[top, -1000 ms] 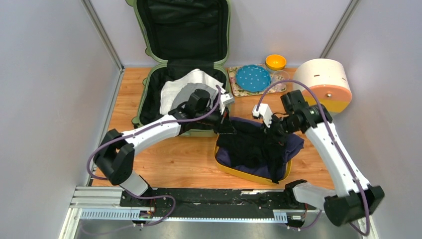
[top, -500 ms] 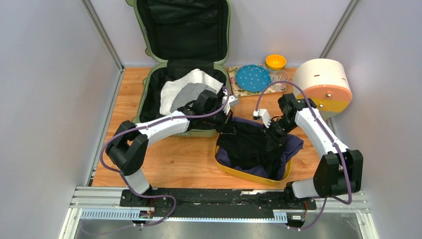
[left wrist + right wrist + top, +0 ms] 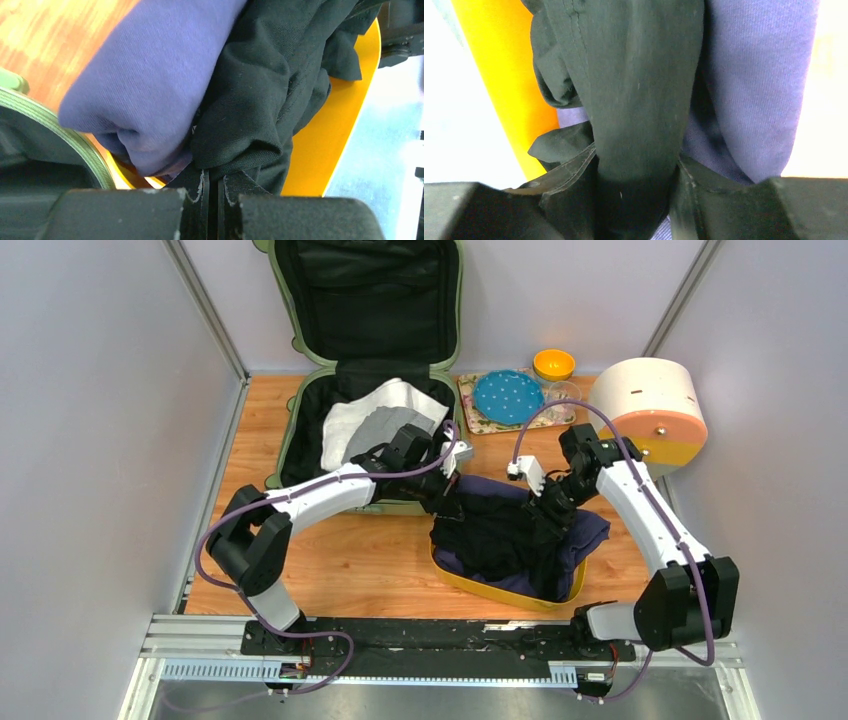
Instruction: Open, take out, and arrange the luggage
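The sage-green luggage (image 3: 290,435) lies open at the back, its black-lined lid (image 3: 370,300) leaning on the wall. A white cloth (image 3: 370,405) and a grey cloth (image 3: 385,430) lie in its base. In front of it, a yellow tray (image 3: 500,590) holds a purple garment (image 3: 590,530) under a black garment (image 3: 495,535). My left gripper (image 3: 447,502) (image 3: 214,177) is shut on the black garment (image 3: 260,100) at the tray's left end. My right gripper (image 3: 548,512) (image 3: 636,190) stands open at the right end, a fold of black garment (image 3: 639,75) lying between its fingers.
A blue dotted plate (image 3: 508,396) on a patterned mat, an orange bowl (image 3: 553,364) and a clear glass (image 3: 562,395) stand at the back right. A round cream-and-orange box (image 3: 648,408) sits by the right wall. The luggage's green rim (image 3: 95,160) runs close beside the tray (image 3: 330,135).
Both arms have folded their elbows inward while the grippers stayed over the tray. The black garment has sunk lower into the tray, and the right gripper's fingers have parted.
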Controlling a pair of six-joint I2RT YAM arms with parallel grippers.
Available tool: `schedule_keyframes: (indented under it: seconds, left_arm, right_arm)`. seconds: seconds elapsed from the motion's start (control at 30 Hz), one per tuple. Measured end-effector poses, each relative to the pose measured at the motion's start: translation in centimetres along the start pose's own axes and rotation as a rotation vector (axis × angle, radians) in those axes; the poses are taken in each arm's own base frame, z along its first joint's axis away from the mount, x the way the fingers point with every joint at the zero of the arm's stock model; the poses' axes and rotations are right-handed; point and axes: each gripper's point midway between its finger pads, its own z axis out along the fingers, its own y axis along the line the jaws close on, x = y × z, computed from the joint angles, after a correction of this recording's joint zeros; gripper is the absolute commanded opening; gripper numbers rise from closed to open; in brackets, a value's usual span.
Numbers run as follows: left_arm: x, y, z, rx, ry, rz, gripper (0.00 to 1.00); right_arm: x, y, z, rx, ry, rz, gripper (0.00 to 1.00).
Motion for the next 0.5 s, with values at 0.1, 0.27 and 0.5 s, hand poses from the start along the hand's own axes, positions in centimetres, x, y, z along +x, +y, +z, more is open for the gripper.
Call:
schedule_keyframes:
  seconds: [0.1,0.27,0.5]
  left_arm:
    - [1.0,-0.1,-0.3,-0.002,0.023,-0.005,0.4]
    - [0.5,-0.4,-1.6,0.007,0.012,-0.001,0.79]
    - [-7.8,3.2,-10.9,-0.101,-0.239,0.01,0.79]
  right_arm:
    - [0.0,0.2,-0.3,0.015,-0.01,-0.019,0.61]
    - [-0.4,0.3,-0.9,0.032,-0.018,0.002,0.8]
    - [-7.2,-1.1,-7.9,0.228,-0.208,-0.05,0.86]
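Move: Beneath both hands, the yellow basket holds the black garment over a purple one; its middle lies about 12 cm right of the left hand, 6 cm back and 6 cm below. From the right hand it lies about 8 cm left, 3 cm back and 6 cm below. The grey cloth in the suitcase is some 17 cm ahead, 12 cm left and 8 cm below the left hand; the blue plate stands roughly 29 cm ahead, 9 cm left and 10 cm below the right hand. Letting go of the black garment's left end over the basket's edge, the left hand opens wide, eases a centimetre or so aside, then climbs about 10 cm, swinging forward and left towards the suitcase's grey cloth. The right hand, already half open around the garment's other end, spreads wider and lifts off some 9 cm up and 5 cm forward, its fingertips tilting forward some 15 degrees. ##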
